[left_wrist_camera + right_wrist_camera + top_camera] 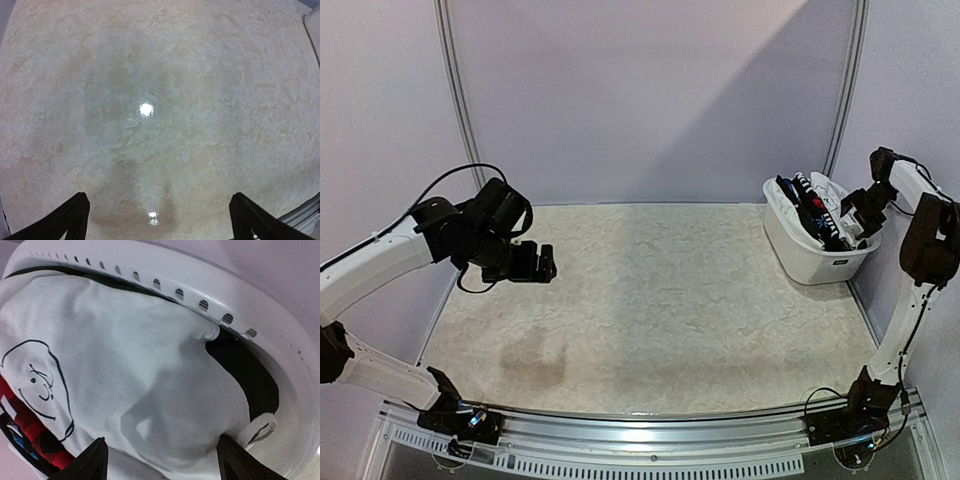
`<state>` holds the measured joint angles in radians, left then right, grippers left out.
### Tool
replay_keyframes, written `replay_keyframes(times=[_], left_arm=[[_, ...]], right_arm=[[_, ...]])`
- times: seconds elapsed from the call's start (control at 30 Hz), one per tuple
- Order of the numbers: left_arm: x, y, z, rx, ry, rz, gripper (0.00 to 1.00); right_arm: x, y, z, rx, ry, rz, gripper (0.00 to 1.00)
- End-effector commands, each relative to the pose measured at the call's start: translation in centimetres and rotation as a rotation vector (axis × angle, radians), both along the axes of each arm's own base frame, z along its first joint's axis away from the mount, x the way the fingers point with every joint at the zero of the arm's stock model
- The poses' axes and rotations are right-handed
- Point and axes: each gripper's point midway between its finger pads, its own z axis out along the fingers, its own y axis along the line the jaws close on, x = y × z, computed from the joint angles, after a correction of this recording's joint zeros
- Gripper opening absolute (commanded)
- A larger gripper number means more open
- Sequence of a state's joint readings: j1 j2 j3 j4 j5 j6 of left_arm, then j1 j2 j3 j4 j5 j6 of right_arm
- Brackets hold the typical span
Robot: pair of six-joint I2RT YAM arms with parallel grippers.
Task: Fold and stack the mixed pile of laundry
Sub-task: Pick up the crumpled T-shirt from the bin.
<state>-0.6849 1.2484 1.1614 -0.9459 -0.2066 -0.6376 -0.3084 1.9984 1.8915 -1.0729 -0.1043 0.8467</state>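
The mixed laundry pile [813, 203] fills a white tub [810, 262] at the table's far right. On top lies a white T-shirt [125, 355] with a black line drawing of a face. Black cloth with red, white and blue print shows under its left edge and a dark piece [245, 370] lies against the tub rim [210, 285]. My right gripper [850, 215] [162, 460] reaches down into the tub, its jaws apart, with a bulge of the T-shirt between the fingertips [95, 460]. My left gripper [545, 263] [157, 215] hangs open over the bare table at the left, holding nothing.
The marbled tabletop [650, 300] stretches between the two arms. Walls close in at the back and the right side, right next to the tub. A metal rail [650, 430] runs along the near edge by the arm bases.
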Motion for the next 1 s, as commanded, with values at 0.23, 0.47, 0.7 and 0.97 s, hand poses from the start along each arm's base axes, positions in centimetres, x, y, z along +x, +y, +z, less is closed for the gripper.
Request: replay_keyframes(times=[0.23,0.47,0.7,0.97], left_arm=[[-0.7,0.3,-0.3,0.033,0.004,0.012,1.00],[-1.1,0.1,-0.6,0.026,0.003,0.018,1.00],[-1.0,-0.2,-0.4,0.026,-0.005,-0.006,0.99],[-0.6,-1.2,0.0,0.012,-0.009,-0.043,1.00]], right_arm=[[0.7,-1.4,-2.2,-0.033,0.036,-0.008,0.15],[1.2,-1.4,0.4,-0.056,-0.030,0.016,0.00],[2.5,0.3,6.4,-0.039,-0.230,0.078,0.00],[3.7,4.4,17.1,-0.038,-0.580,0.227,0.00]])
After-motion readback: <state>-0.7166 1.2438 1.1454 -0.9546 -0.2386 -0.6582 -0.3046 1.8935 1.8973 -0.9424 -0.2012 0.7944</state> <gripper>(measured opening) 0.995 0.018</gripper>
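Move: The right gripper hangs partly open just over the crumpled white T-shirt in the bin, whose middle is about 5 cm ahead, 2 cm to its left and some 4 cm lower. The red-and-black garment lies roughly 8 cm left and 6 cm ahead, with the dark green garment some 6 cm to the right, level with the hand. From the left gripper the T-shirt is about 77 cm right and 22 cm ahead. Lower the right gripper another 2 cm or so straight down into the white T-shirt and shut the fingers fully, pinching a fold of its cloth. Hold there briefly, then pull the fold up out of the bin, slowly at first and then fast, about 8 cm, drifting slightly forward while the fingers tip some 15 degrees forward-up. ##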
